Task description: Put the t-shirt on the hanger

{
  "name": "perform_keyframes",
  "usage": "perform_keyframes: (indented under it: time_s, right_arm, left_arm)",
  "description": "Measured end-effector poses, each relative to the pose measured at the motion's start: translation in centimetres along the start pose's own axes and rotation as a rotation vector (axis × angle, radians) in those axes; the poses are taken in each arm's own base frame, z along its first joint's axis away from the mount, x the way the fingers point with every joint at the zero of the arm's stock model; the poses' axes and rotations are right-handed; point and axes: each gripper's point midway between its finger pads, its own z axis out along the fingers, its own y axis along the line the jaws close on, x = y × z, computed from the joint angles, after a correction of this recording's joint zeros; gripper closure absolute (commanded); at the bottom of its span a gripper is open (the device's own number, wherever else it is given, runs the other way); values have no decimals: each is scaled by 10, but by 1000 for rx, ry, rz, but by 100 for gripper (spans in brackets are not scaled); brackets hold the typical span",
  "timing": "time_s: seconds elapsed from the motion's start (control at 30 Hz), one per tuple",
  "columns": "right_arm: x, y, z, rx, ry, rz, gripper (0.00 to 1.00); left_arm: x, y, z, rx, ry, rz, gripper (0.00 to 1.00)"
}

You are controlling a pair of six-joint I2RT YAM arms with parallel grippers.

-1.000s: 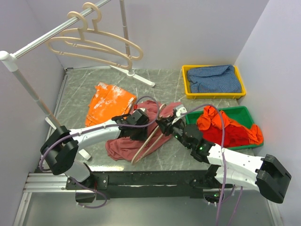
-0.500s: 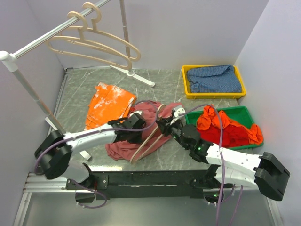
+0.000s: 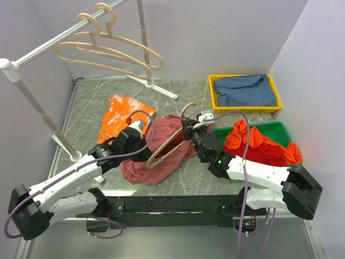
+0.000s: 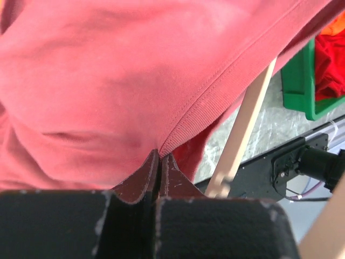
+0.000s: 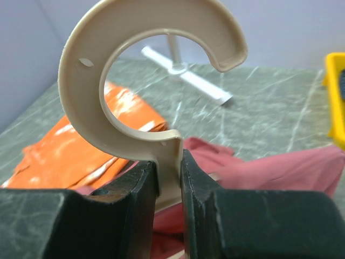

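The dusty-rose t-shirt (image 3: pixel 137 168) lies bunched at the table's front middle. The pale beige hanger (image 3: pixel 161 152) rests across it, tilted, with its hook (image 3: pixel 188 111) raised. My right gripper (image 3: pixel 190 129) is shut on the hanger's neck just below the hook (image 5: pixel 81 91), and the right gripper (image 5: pixel 170 162) has a pad on each side. My left gripper (image 3: pixel 146 151) is at the shirt's left part. In the left wrist view the left gripper (image 4: pixel 160 155) is shut on a ribbed edge of the t-shirt (image 4: pixel 118 81), beside a hanger bar (image 4: pixel 242 127).
An orange cloth (image 3: pixel 124 116) lies behind the shirt on the left. A green tray (image 3: pixel 280 129) holds a red-orange garment (image 3: pixel 259 145), and a yellow tray (image 3: pixel 215 94) holds blue cloth. A rail (image 3: pixel 43 48) at the back left carries two more hangers (image 3: pixel 108 51). The rack's foot (image 3: pixel 156 86) stands on the table.
My left gripper has shut on the t-shirt's edge, and that arm has swung back to the left. The right gripper has lifted the hanger, so its hook now stands higher.
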Motion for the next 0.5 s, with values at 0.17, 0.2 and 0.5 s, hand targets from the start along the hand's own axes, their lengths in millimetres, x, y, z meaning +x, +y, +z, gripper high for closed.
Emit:
perform_keyframes:
  time_s: [0.17, 0.2, 0.5]
  right_arm:
    - [-15, -9, 6, 73, -48, -23, 100]
    - [-17, -11, 7, 84, -56, -27, 100]
    - [-40, -18, 11, 139, -145, -49, 100]
  left_arm:
    - [-1, 4, -22, 10, -21, -7, 99]
    - [0, 5, -26, 10, -21, -7, 99]
    - [-12, -8, -54, 35, -25, 4, 99]
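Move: The left hand pinches the T-shirt's opening edge; the hanger's near end, where this edge is to go over, sits right beside it, some 3 cm back, 2 cm to its right and 3 cm above. From the right hand, holding the hanger below its hook, that pinched edge is about 10 cm back, 14 cm left and 10 cm lower. The orange cloth lies 16 cm ahead of the left hand, 12 cm left and 9 cm below; the green tray is level with the right hand, 31 cm right, 18 cm below. Upward and apart: the left hand keeps its pinch on the edge and first draws it left and back around 2 cm each, away from the right hand, then mostly lifts, rising about 5 cm in all. The right hand, still gripping the hanger, climbs nearly 4 cm while easing right and a little forward, turning clockwise and tipping its fingers up by about 10 degrees. ##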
